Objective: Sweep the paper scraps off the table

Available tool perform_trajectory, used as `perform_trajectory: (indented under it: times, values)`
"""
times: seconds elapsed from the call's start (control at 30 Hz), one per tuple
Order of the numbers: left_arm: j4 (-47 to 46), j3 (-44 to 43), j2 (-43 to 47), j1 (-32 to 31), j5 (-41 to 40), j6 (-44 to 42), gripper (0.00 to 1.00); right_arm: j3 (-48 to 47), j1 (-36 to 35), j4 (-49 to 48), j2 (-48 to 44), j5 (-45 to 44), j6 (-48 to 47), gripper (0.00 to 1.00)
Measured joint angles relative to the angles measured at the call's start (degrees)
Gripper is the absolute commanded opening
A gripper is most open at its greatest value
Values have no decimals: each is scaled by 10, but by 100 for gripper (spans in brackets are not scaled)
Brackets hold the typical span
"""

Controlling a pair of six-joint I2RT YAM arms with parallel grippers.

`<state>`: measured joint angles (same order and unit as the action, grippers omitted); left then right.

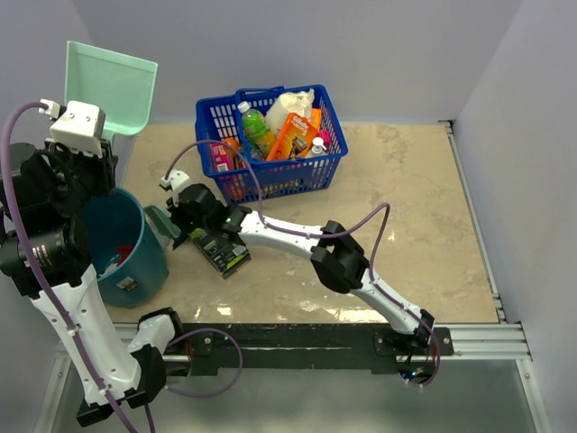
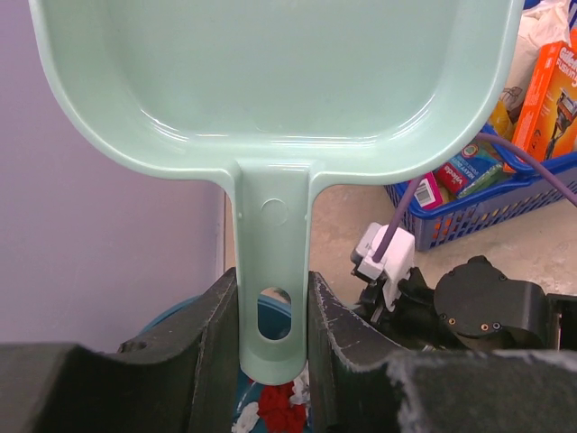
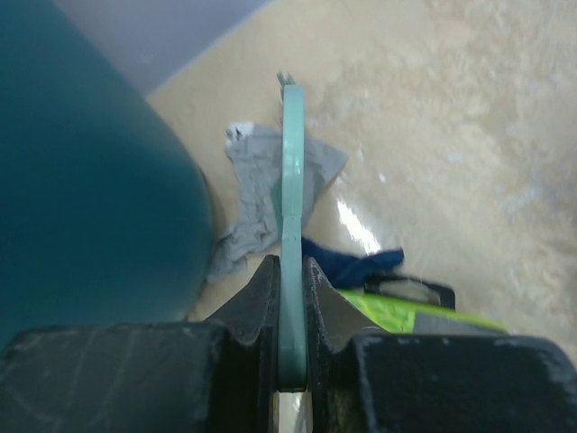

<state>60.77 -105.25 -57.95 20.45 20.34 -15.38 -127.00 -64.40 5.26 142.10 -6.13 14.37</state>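
Observation:
My left gripper [image 2: 273,307] is shut on the handle of the mint-green dustpan [image 2: 270,81] and holds it raised and tipped above the round teal bucket [image 1: 135,262]. The pan looks empty. Red and white paper scraps [image 2: 279,406] lie inside the bucket. My right gripper [image 3: 289,280] is shut on the thin mint-green brush [image 3: 291,162], low on the table [image 1: 406,198] beside the bucket. A grey paper scrap [image 3: 257,194] and a dark blue scrap [image 3: 356,263] lie on the table just past the brush.
A flat black-and-green packet [image 1: 221,251] lies right of my right gripper [image 1: 178,219]. A blue basket [image 1: 270,140] full of groceries stands at the back. The bucket wall [image 3: 90,180] is close on the brush's left.

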Motion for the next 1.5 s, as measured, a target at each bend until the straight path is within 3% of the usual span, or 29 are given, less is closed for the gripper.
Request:
perform_trajectory:
  times: [0.37, 0.7, 0.93, 1.07, 1.5]
  values:
    - [-48, 70, 26, 0, 37, -2, 0, 135, 2, 53, -122, 22, -6, 0]
    - [-96, 112, 28, 0, 77, -3, 0, 269, 1, 102, -244, 73, -92, 0]
    - [-106, 112, 31, -4, 81, -14, 0, 258, 8, 130, -295, 152, -158, 0]
    - [-104, 109, 33, -6, 82, -22, 0, 220, 8, 197, -296, 181, -204, 0]
    - [-102, 109, 32, -7, 86, -23, 0, 285, 32, 404, -371, 158, -367, 0]
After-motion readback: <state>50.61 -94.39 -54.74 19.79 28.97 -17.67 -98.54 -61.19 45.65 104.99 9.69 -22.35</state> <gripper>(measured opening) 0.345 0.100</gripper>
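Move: The grey scrap lies under the head of the brush the right hand holds, about 5 cm to that hand's left, 4 cm farther out and 10 cm below it. Beside it, the blue scrap is some 3 cm ahead of the hand and 1 cm to its right; the black package lies level with the hand, 12 cm to the right, and the bin 15 cm left and 9 cm back. From the left hand, the grey scrap is roughly 10 cm ahead, 3 cm right and 40 cm down. To the right and back, the right hand sweeps the brush low from beside the bin across the two scraps, then lifts about 6 cm near the package and sinks again while going on right, over 20 cm in all. The wrist turns some 30 degrees counter-clockwise and tips the fingers steeper down. The left hand, still holding the dustpan high over the bin, eases about 3 cm forward and right, turning slightly clockwise. ##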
